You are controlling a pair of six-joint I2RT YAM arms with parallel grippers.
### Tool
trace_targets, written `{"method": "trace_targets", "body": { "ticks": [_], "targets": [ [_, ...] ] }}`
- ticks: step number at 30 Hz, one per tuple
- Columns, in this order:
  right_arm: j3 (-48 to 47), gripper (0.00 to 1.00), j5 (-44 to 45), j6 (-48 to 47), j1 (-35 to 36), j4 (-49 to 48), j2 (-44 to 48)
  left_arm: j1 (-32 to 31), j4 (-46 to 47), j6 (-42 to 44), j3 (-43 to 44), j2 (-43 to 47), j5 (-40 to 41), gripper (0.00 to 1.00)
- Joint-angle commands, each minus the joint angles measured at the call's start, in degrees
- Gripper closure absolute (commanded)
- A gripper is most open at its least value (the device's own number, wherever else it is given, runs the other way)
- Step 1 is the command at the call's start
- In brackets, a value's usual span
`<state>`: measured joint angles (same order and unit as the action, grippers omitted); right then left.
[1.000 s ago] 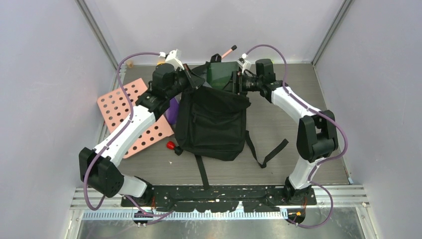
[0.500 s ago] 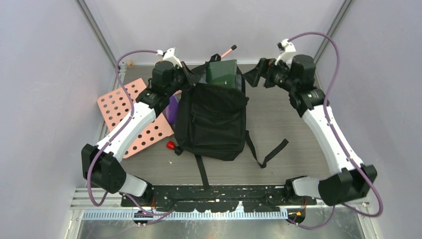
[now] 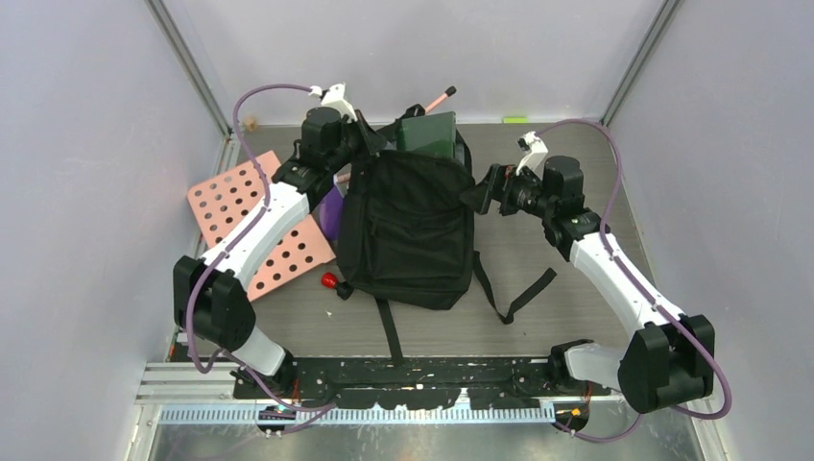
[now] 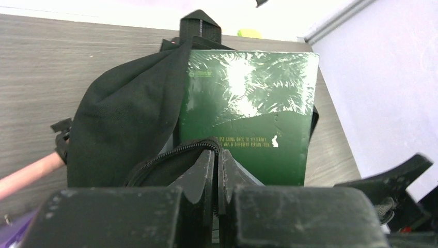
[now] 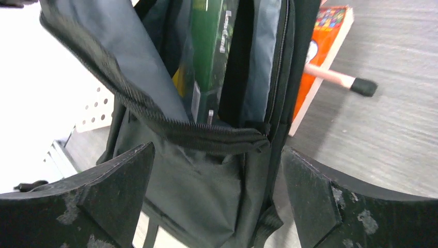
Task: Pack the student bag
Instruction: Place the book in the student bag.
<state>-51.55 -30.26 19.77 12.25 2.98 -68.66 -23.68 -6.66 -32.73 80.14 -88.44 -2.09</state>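
Observation:
The black student bag (image 3: pixel 408 230) lies in the middle of the table with its top opening at the far end. A green book (image 3: pixel 428 134) sticks out of that opening. My left gripper (image 3: pixel 370 144) is shut on the bag's zipper rim; in the left wrist view its fingertips (image 4: pixel 217 155) pinch the zipper edge in front of the green book (image 4: pixel 253 113). My right gripper (image 3: pixel 477 195) is open and empty beside the bag's upper right side. In the right wrist view the gripper (image 5: pixel 217 173) faces the bag (image 5: pixel 206 196), and the green book (image 5: pixel 209 46) stands inside.
A pink pegboard (image 3: pixel 250 230) lies to the left, with a purple object (image 3: pixel 332 211) and a small red object (image 3: pixel 329 280) beside the bag. A pink pencil (image 3: pixel 442 99) and an orange book (image 5: pixel 323 46) lie behind the bag. The straps (image 3: pixel 518 293) trail to the front right.
My right gripper left the bag's top opening, swung out to the right, then came back beside the bag's right side. My left gripper kept its hold and shifted slightly back.

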Motion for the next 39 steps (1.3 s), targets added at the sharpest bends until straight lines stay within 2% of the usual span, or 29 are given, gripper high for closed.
{"method": "trace_targets", "body": {
  "ticks": [1,3,7,9,12,15,17,19,24,28,30,31,32,33,35,39],
  "targets": [
    [-2.09,0.02,7.03,1.24,-0.05,-9.41,0.15,1.89,8.29,7.59,2.46,-1.14,-9.52,1.00],
    [-4.36,0.04,9.81,1.39,-0.39,-8.71,-0.58,1.89,8.01,9.18,-0.30,-0.42,-10.93,1.00],
    [-10.47,0.07,6.92,1.45,-1.83,-7.70,-4.16,1.89,8.44,13.69,-8.14,3.02,-10.60,1.00],
    [-14.55,0.07,5.97,1.46,-1.87,-6.35,-7.88,1.84,8.07,15.73,-10.24,4.21,-14.81,1.00],
    [-20.46,0.14,4.70,1.92,-1.96,-6.82,-15.24,1.18,7.64,17.34,-12.99,5.26,-20.72,1.00],
    [-24.33,0.17,1.90,2.54,-1.97,-9.84,-21.34,-0.47,7.64,18.70,-15.63,6.47,-20.82,1.00],
    [-27.97,0.22,0.37,2.67,-2.03,-10.81,-25.94,-0.89,7.51,18.61,-16.61,6.77,-20.56,1.00],
    [-32.04,0.32,-0.89,2.69,-2.05,-9.10,-32.04,-1.05,7.04,18.14,-17.12,7.09,-19.96,1.00],
    [-38.86,0.42,-5.30,4.08,-2.07,-6.22,-39.89,-1.43,7.36,17.20,-18.34,8.94,-18.91,1.00],
    [-36.06,0.49,-9.20,8.24,-1.94,-10.38,-41.54,-1.45,7.01,16.25,-17.45,10.11,-17.70,1.00],
    [-33.09,0.58,-11.80,12.04,-1.93,-15.53,-41.29,-1.45,7.05,15.35,-16.47,10.66,-16.88,1.00],
    [-31.31,0.68,-13.76,13.45,-1.91,-19.48,-41.02,-1.45,7.13,14.74,-15.85,10.88,-16.25,1.00],
    [-30.49,0.74,-14.60,16.13,-1.89,-21.08,-40.89,-1.45,7.22,14.00,-14.97,10.92,-15.60,1.00],
    [-28.79,0.84,-15.74,17.34,-1.88,-23.74,-40.38,-1.45,7.40,13.16,-14.16,11.06,-14.90,1.00],
    [-26.07,0.96,-17.26,20.27,-1.88,-26.76,-39.26,-1.45,7.80,11.29,-12.47,11.38,-13.35,1.00],
    [-21.15,0.99,-19.58,22.64,-1.76,-27.94,-35.65,-1.45,11.07,8.10,-10.13,12.47,-12.26,1.00]
  ]
}}
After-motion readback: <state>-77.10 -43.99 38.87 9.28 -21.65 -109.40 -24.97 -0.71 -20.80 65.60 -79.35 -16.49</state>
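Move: The green book stands half in the bag, its middle about 15 cm ahead of the open right hand, 10 cm to its left and 5 cm lower. The bag's black body lies 5 cm back, 14 cm left and 9 cm below that hand; the flap lip held by the left fingers is 13 cm ahead and 22 cm left, slightly higher. From the left hand, the book is about 6 cm ahead, 12 cm right and 7 cm lower. Right hand arcs up, some 15 cm forward and down to pinch the book's corner; left draws flap back. ##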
